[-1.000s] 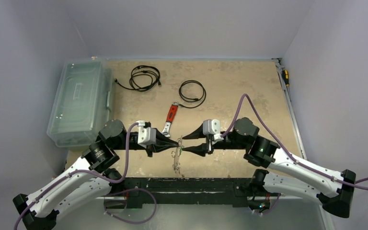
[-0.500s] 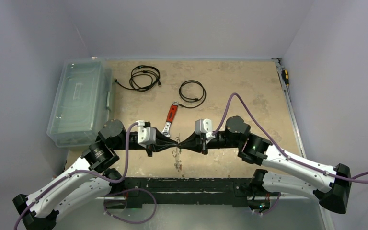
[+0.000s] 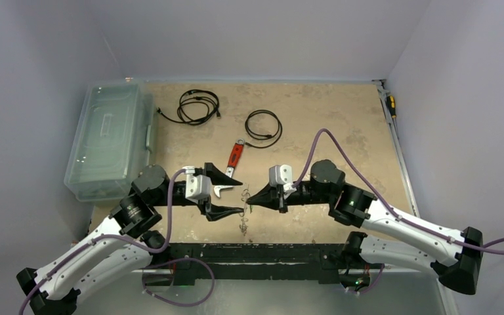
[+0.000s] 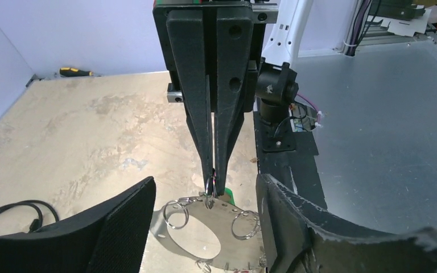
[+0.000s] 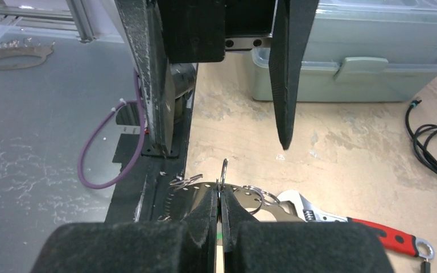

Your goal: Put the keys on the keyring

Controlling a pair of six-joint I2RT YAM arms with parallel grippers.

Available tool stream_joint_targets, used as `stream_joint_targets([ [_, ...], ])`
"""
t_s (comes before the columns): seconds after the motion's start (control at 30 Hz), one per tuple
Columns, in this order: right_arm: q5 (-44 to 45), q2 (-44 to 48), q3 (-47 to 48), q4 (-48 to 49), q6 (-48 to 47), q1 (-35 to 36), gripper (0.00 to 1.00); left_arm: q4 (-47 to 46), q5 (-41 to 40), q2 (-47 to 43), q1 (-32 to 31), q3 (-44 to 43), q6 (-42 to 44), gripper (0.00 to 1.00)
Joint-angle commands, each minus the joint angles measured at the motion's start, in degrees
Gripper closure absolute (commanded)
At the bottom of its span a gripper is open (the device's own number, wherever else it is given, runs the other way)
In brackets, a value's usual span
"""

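The keyring (image 4: 205, 227) is a silvery oval loop with punched holes and small split rings along its rim. It hangs over the table near the front edge (image 3: 243, 220). My right gripper (image 3: 248, 198) is shut on an upright split ring (image 5: 223, 170) at the keyring's top rim (image 5: 196, 190). In the left wrist view its closed fingers (image 4: 227, 114) pinch that ring. My left gripper (image 3: 236, 197) is open, one finger (image 4: 119, 227) on each side of the ring without touching it. A key's green head (image 4: 226, 196) shows just behind the right fingertips. I cannot tell whether it is held.
A red-handled wrench (image 3: 235, 157) lies just behind the grippers. A clear plastic box (image 3: 108, 138) sits at the left, and two black coiled cables (image 3: 198, 105) (image 3: 264, 128) lie farther back. A screwdriver (image 3: 390, 105) rests at the right edge.
My left gripper was shut on the keyring and has opened. My right gripper moved left and shut on the ring, so the keyring passed from left to right.
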State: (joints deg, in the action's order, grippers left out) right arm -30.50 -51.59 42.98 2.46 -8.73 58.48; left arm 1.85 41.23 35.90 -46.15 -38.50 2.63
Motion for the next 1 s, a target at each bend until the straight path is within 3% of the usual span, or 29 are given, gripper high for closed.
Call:
stream_joint_targets([
  [0.0, 2.09, 2.96, 3.15, -1.08, -1.64, 0.05, 1.0, -1.94, 0.79, -1.29, 0.03, -1.09, 0.65, 0.38],
  [0.2, 2.55, 4.04, 2.94, -1.36, -1.44, 0.06, 1.0, -2.07, 3.94, 1.58, 0.02, -1.18, 0.36, 0.55],
  [0.43, 1.34, 4.0, 2.99, -1.23, -1.46, 0.03, 1.0, -5.53, 5.64, 2.85, 0.04, 0.4, -1.77, 0.59],
  [0.63, 0.93, 3.87, 3.09, -1.05, -1.63, 0.05, 1.0, -6.13, 5.52, 3.63, 0.01, 0.77, -2.19, 0.72],
  [0.97, -0.37, 3.72, 3.67, -1.02, -1.73, 0.06, 1.0, -6.06, 5.16, 5.06, 0.05, 0.88, -2.17, 0.77],
])
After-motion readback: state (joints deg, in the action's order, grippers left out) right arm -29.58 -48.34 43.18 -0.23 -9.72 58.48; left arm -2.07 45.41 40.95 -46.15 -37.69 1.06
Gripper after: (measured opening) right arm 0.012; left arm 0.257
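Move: The ring stands roughly 2 cm to the right of the left hand's open fingers and 2 cm below them, neither ahead nor back; the right fingers already pinch it, some 1 cm to the left of that hand's point. From the left hand, the metal plate hangs about 8 cm lower, 3 cm to the right and 2 cm back, the keys' green tag about 5 cm lower, 5 cm right and 1 cm back, and the wrench lies about 18 cm ahead, 4 cm left and 28 cm below. The right hand keeps its pinch on the ring and draws it about 1 cm to the right and nearly as much up, then holds still there. The left hand lifts a touch, then comes down and to the right by some 1.5 cm in all each way, towards the ring, its fingers closing from wide to about a quarter open so that the tips narrow around the ring's near side, with a slight clockwise turn of the wrist. ##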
